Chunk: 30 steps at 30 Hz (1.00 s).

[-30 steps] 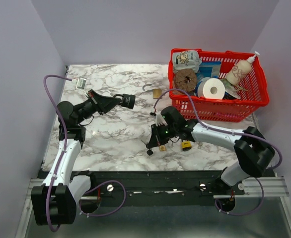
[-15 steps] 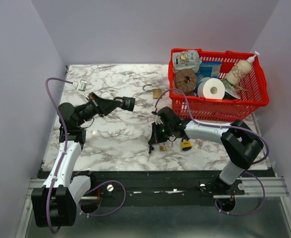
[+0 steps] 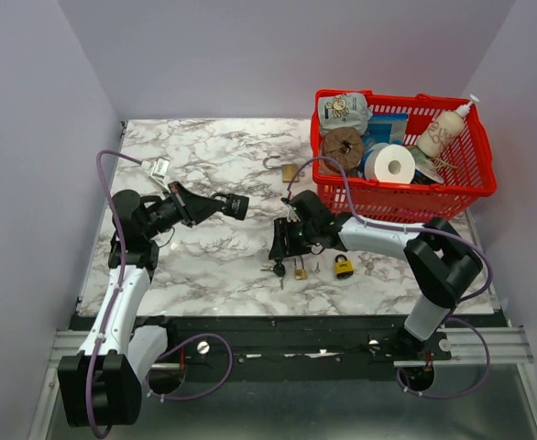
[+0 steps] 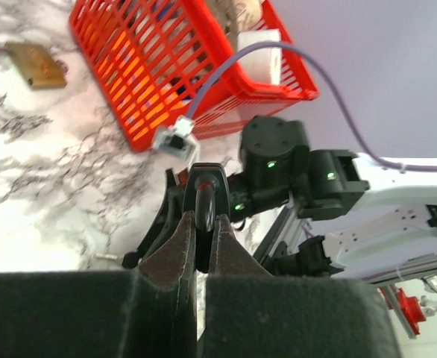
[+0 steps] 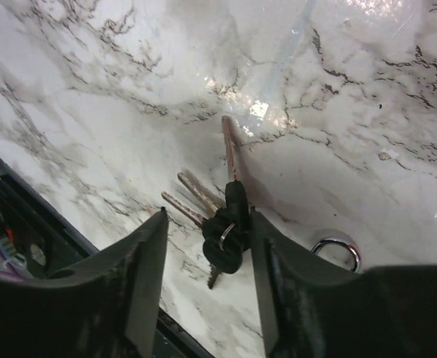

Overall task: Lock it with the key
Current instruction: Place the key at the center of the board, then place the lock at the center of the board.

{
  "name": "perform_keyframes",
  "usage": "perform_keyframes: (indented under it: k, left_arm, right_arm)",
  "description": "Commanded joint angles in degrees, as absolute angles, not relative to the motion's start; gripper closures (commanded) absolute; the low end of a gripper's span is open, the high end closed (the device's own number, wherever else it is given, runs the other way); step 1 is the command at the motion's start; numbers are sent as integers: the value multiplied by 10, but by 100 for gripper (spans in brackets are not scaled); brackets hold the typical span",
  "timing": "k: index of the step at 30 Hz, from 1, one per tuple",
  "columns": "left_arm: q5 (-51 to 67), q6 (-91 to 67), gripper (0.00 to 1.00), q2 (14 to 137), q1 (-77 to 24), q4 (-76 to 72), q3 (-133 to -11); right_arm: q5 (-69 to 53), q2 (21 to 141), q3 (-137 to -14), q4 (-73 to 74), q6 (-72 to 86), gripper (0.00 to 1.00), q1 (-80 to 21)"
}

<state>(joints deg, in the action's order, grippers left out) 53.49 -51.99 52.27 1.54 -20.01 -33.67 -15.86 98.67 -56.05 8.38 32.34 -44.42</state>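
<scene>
A bunch of keys (image 5: 226,224) with black heads lies flat on the marble table (image 3: 204,247); in the top view the keys (image 3: 279,269) are near the front edge. My right gripper (image 5: 207,216) stands open just above the bunch, one finger on each side, with nothing gripped. In the top view that right gripper (image 3: 282,249) points down and to the left. My left gripper (image 4: 202,218) is shut on a black padlock (image 4: 203,195), held above the table left of centre (image 3: 236,205). A silver shackle (image 5: 336,250) shows right of the keys.
A yellow padlock (image 3: 343,267) and a small brass padlock (image 3: 300,272) lie beside the keys. Another brass lock (image 3: 290,172) and a metal hook (image 3: 270,162) lie further back. A red basket (image 3: 397,203) full of items stands at the back right.
My right gripper has opened and let the keys go; they now lie on the table. It has shifted back slightly. My left arm has moved the black padlock a little nearer.
</scene>
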Motion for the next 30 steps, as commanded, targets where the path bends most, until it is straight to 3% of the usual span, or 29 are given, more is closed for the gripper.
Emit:
perform_keyframes:
  k: [1, 4, 8, 15, 20, 30]
  left_arm:
    - [565, -430, 100, 516, 19, -101, -377]
    - [589, -335, 100, 535, 18, 4, -415]
    - [604, -50, 100, 586, 19, 256, -501]
    - [603, 357, 100, 739, 11, 670, -641]
    - [603, 491, 100, 825, -22, 763, -673]
    - [616, 451, 100, 913, -104, 701, -648]
  right_arm:
    - [-166, 962, -585, 76, 304, 38, -444]
    - [-193, 935, -591, 73, 287, 29, -444]
    - [-218, 900, -599, 85, 234, 13, -444]
    - [-249, 845, -576, 108, 151, 9, -444]
    - [-268, 824, -561, 112, 121, 8, -444]
    - [-290, 823, -554, 116, 112, 8, -442]
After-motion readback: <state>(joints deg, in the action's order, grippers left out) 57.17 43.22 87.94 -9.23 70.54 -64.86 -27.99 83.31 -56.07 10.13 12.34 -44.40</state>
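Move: The keys lie on the table almost right under the right hand point, about 1 cm back and 1 cm below, between its half-open fingertips. From there the small brass padlock is some 5 cm to the right and 1 cm back; the yellow padlock is about 15 cm right and 1 cm back. From the left hand, which holds the black padlock by its shackle, the keys lie some 12 cm right, 4 cm back and 24 cm below. The right fingers come free of the keys, spreading from half open to nearly wide as the hand lifts about 10 cm, easing slightly back, turning counter-clockwise and tipping its fingertips upward. Meanwhile the left hand keeps its grip on the black padlock's shackle and brings it down some 13 cm and back 7 cm, nearer the keys, rolling left side up and swinging about 50 degrees clockwise. ##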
